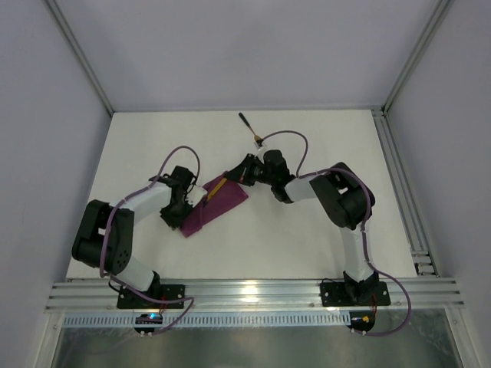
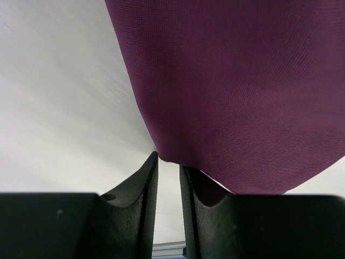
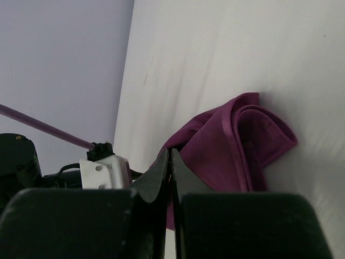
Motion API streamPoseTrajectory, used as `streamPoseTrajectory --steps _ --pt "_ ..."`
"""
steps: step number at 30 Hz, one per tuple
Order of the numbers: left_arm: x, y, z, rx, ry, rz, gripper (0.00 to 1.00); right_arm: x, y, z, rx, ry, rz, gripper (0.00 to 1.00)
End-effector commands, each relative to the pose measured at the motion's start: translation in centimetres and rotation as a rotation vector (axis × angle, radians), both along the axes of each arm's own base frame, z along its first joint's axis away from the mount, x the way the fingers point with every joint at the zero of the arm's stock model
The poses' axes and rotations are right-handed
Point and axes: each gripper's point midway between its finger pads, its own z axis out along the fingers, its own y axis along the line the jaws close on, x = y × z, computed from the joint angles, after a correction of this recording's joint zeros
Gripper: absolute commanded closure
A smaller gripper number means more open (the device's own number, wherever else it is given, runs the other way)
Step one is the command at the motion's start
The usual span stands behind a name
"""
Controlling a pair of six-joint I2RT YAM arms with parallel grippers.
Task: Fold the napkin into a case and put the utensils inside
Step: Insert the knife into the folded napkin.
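The magenta napkin [image 1: 220,207] [image 2: 242,97] [image 3: 237,145] lies folded into a slim strip at the table's middle. A gold-coloured utensil head [image 1: 217,187] shows on its upper end. The other utensil [image 1: 247,126], with a black handle and gold head, lies apart farther back. My left gripper [image 1: 196,198] [image 2: 168,159] is at the strip's left side. Its jaws stand narrowly apart at the cloth's edge, with bare table showing through the gap. My right gripper [image 1: 234,175] [image 3: 170,152] is shut at the strip's upper right end. Whether it pinches cloth or a handle is hidden.
The white table [image 1: 322,253] is bounded by an aluminium rail on the right [image 1: 399,176] and rails along the front [image 1: 245,295]. Pale walls rise on three sides. In the right wrist view, the left arm's wrist block [image 3: 105,171] sits just beyond my right fingertips.
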Motion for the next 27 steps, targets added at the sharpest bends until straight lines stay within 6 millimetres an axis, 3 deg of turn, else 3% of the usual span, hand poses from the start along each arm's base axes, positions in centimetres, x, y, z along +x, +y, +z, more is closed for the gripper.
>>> streamPoseTrajectory --steps 1,6,13,20,24,25,27 --pt "1.0 -0.8 0.2 -0.053 -0.047 -0.001 0.77 0.6 1.2 1.1 0.038 -0.071 -0.047 0.96" --pt "1.3 -0.9 0.6 -0.06 -0.07 -0.003 0.77 0.1 2.6 0.2 0.031 -0.054 -0.042 0.96" --pt "1.3 -0.9 0.6 -0.061 -0.075 -0.001 0.77 -0.2 2.8 -2.8 -0.028 -0.005 -0.025 0.96" --pt "1.4 -0.9 0.7 -0.061 -0.086 -0.002 0.77 -0.4 3.0 -3.4 -0.08 -0.012 0.012 0.95" --pt "1.5 -0.6 1.1 -0.05 -0.101 -0.004 0.76 -0.3 2.5 -2.8 -0.131 -0.041 0.013 0.76" --pt "1.7 -0.6 1.3 -0.046 -0.11 -0.006 0.75 -0.3 2.3 -1.9 -0.144 -0.054 0.01 0.66" --pt "1.6 -0.5 1.8 -0.046 -0.115 -0.006 0.73 -0.1 1.6 -1.2 -0.197 -0.107 0.001 0.6"
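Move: The knife is shut in the right fingers, its blade slanting back and left, with its middle roughly 3 cm back, 4 cm left and 4 cm below that hand. The folded napkin it is meant for has its middle about 7 cm back, 4 cm left and 7 cm below; the fork lies some 18 cm ahead and 7 cm right. From the left hand, at the napkin's near-left corner, the napkin's middle is about 12 cm right and 6 cm ahead. With the knife still pinched, the right hand slides it about 2 cm left, slightly back, then sinks towards the folded napkin, some 5 cm down in all. Over the last stretch its shut fingers open to about a third, letting go of the knife low over the napkin, with a slight roll of the wrist that dips the hand's left side. The left hand stays low with its fingertips still at the napkin's near-left corner. ##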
